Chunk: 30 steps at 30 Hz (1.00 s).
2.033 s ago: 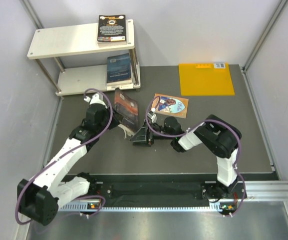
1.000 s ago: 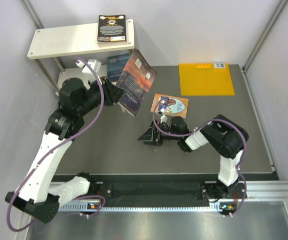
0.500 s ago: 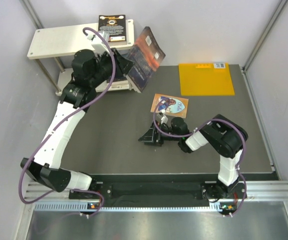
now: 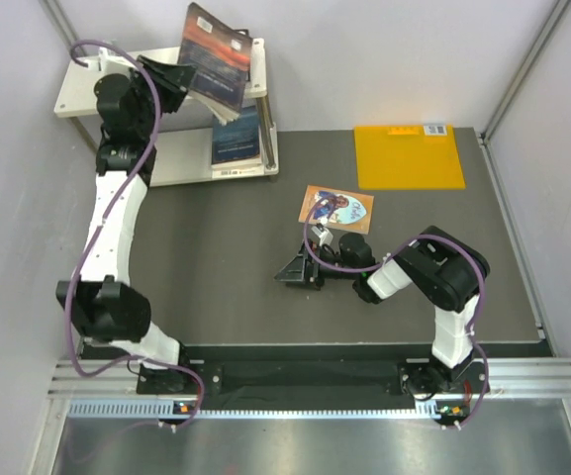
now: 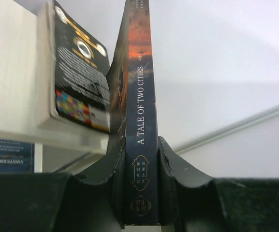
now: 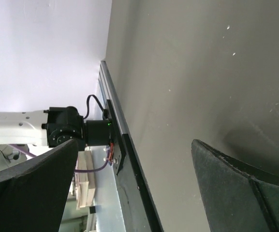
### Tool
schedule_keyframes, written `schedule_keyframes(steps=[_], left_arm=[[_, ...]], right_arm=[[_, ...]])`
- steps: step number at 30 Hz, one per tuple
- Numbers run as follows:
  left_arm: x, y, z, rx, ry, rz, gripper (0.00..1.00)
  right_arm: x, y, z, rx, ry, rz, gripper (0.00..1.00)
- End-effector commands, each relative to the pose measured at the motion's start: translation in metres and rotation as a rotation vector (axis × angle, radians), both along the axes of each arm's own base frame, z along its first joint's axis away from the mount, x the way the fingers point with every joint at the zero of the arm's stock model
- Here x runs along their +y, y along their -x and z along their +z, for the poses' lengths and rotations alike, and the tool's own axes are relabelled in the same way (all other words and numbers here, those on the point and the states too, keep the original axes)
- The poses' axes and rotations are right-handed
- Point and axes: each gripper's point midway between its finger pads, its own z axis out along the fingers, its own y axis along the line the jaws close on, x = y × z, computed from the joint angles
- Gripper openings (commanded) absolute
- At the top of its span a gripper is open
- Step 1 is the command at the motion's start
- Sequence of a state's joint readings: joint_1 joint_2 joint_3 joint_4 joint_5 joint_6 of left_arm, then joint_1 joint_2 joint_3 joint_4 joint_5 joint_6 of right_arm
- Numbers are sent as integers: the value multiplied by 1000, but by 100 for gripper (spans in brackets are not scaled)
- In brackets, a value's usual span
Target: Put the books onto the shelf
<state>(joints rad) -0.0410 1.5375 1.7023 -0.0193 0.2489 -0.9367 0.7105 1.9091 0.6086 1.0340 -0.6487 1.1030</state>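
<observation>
My left gripper is raised over the shelf's top board and is shut on the spine of the dark book with the reddish glow. In the left wrist view my left gripper clamps that book edge-on, beside the black book with gold ornament, which lies flat on the top board. A dark blue book lies on the lower tier. The orange-brown book with a blue picture lies on the table. My right gripper rests low near it, open and holding nothing.
A large flat orange-yellow sheet lies at the back right of the dark mat. The shelf stands in the back left corner against the grey walls. My right arm's elbow sits at centre right.
My left arm has carried the reddish-glow book from the mat up and back-left to above the top shelf board. The right gripper has stayed almost still, open.
</observation>
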Motion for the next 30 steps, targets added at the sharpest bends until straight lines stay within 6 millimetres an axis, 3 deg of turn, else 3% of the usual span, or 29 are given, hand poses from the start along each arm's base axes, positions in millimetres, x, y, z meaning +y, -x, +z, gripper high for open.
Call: schedule_keyframes(steps=[1, 2, 12, 18, 30], left_arm=[[-1, 20, 111, -318, 215, -129, 0], [10, 15, 110, -323, 229, -117, 0], [22, -19, 90, -295, 388, -144, 0], [25, -8, 106, -338, 393, -134, 0], [30, -1, 105, -356, 475, -125, 0]], right_arm=[[3, -2, 8, -51, -42, 8, 100], [4, -1, 7, -48, -42, 11, 100], [6, 0, 6, -36, -49, 20, 100], [7, 0, 5, -29, -51, 25, 100], [8, 1, 2, -12, -59, 34, 100]])
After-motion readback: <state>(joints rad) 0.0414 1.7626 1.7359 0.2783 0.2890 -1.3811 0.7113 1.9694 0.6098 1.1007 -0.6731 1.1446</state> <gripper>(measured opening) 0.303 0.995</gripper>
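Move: The left hand already holds A Tale of Two Cities by the near end of its spine. The black book that it is taken to lies on the shelf's top board about 11 cm ahead of the left hand, 7 cm to its right and 7 cm below. The blue book on the lower board lies nearly under the black one, some 33 cm below the hand. From the idle right hand the black book is roughly 35 cm ahead, 12 cm left and 33 cm higher. Keeping its pinch on the spine, the left hand carries A Tale of Two Cities about 7 cm forward in over the top board and a little to the left, quickly at first and then easing to a stop, to bring it over the black book. Meanwhile the wrist rolls some 25 degrees, left side down, so that the free right side of the held book comes up and it lies flatter, and the hand then stays nearly in place with the fingers still shut on it. ##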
